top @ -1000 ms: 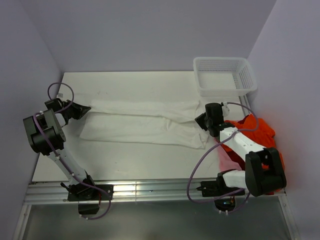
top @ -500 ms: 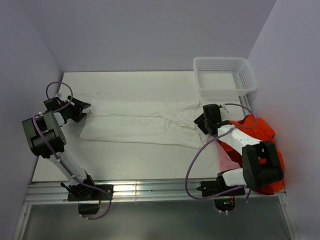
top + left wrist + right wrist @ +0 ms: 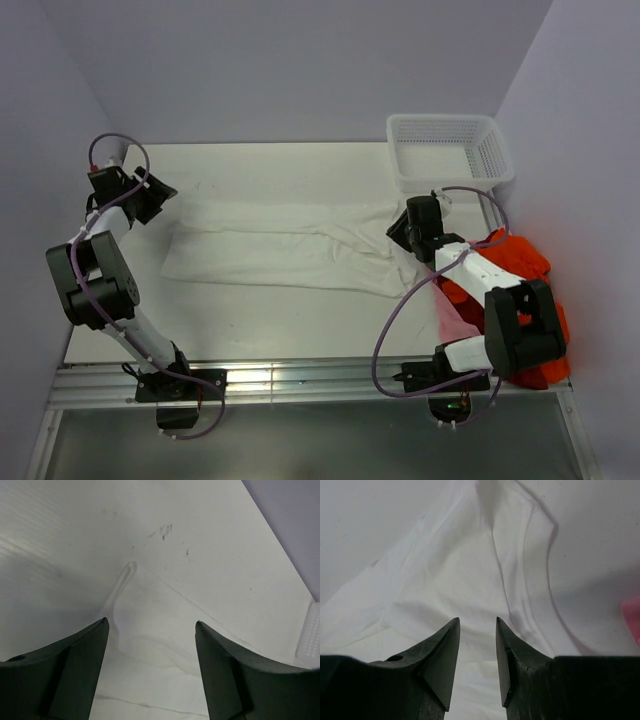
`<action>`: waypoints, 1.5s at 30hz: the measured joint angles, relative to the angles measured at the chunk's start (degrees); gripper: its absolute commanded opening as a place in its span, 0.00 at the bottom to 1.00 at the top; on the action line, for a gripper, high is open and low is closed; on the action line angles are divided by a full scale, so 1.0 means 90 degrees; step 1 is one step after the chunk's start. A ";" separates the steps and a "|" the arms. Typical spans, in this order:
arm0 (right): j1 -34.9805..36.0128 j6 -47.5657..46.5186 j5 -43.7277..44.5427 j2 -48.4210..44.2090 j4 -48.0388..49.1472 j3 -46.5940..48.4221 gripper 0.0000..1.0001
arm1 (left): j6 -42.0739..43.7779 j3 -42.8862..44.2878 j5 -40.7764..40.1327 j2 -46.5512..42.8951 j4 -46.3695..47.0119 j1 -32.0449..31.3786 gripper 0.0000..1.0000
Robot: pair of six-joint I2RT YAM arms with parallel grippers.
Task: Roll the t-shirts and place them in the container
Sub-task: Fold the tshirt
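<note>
A white t-shirt (image 3: 285,245) lies folded into a long strip across the table, with a sleeve bunched at its right end. My left gripper (image 3: 155,192) is open and empty, just off the shirt's far left corner. In the left wrist view the gripper (image 3: 151,621) hangs above that corner of the shirt (image 3: 150,650). My right gripper (image 3: 396,232) is over the shirt's right end. In the right wrist view the gripper (image 3: 477,619) has its jaws a little apart, with nothing between them, above the sleeve folds of the shirt (image 3: 470,575). Orange-red t-shirts (image 3: 515,265) lie heaped at the right.
A white mesh basket (image 3: 490,160) stands at the far right corner. The right arm's cable loops over the orange-red heap. A pink patch (image 3: 632,615) shows at the right edge of the right wrist view. Walls close in on both sides of the table (image 3: 250,320).
My left gripper has drawn back from the shirt's left end toward the far left corner. My right gripper has shifted slightly farther along the shirt's right end. The shirt has barely moved.
</note>
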 measured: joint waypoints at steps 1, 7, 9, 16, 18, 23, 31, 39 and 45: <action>0.0002 -0.0075 -0.0005 0.0058 0.0034 0.0036 0.41 | 0.0036 0.0075 -0.0051 0.0017 -0.0056 -0.0090 0.75; 0.0015 -0.0345 -0.0039 0.0226 0.0172 0.0049 0.41 | 0.0233 0.0457 -0.0238 0.0627 -0.0364 -0.0447 0.75; 0.0017 -0.0396 -0.0073 0.0226 0.0274 0.0019 0.41 | 0.0306 0.0520 -0.0330 0.0886 -0.0529 -0.0486 0.75; 0.0041 -0.0675 -0.0165 0.0226 0.0568 -0.0097 0.40 | 0.0503 0.0920 -0.0512 0.1399 -0.0906 -0.0488 0.63; 0.0073 -0.0741 -0.0163 0.0223 0.0668 -0.0155 0.40 | 0.0554 0.0976 -0.0595 0.1491 -0.0952 -0.0512 0.47; 0.0333 -0.0952 -0.0143 0.0209 0.0935 -0.0340 0.39 | 0.0697 0.1158 -0.0872 0.1688 -0.1180 -0.0622 0.00; 0.1064 -0.1394 -0.0019 -0.0160 0.1406 -0.0818 0.42 | 0.0721 0.1336 -0.0998 0.1758 -0.1401 -0.0627 0.00; 0.1290 -0.1520 -0.0024 -0.0046 0.1666 -0.0816 0.55 | 0.0614 0.1336 -0.0984 0.1756 -0.1435 -0.0328 0.00; 0.1328 -0.1467 -0.0087 0.0153 0.1732 -0.0833 0.66 | 0.0590 0.1336 -0.1047 0.1734 -0.1477 -0.0214 0.00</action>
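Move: The t-shirt's left edge, beside the turned-down flap, lies about 9 cm below the left hand, 1 cm ahead and 2 cm right; the shirt's far-left corner is some 5 cm ahead and 3 cm right, its near-left corner 16 cm back and 1 cm left. The flap's near edge sits about 7 cm left of the right hand, 1 cm back and 6 cm down; the shirt's near-right corner is 10 cm straight back. Down about 9 cm, the left hand drops with open fingers tipping steeper, shuts them on the t-shirt's left edge and, keeping the pinch, drags it some 3 cm left along the table. The right hand, after barely moving, sweeps about 7 cm left and a little back above the flap, turning 20 degrees counter-clockwise and opening wider. ##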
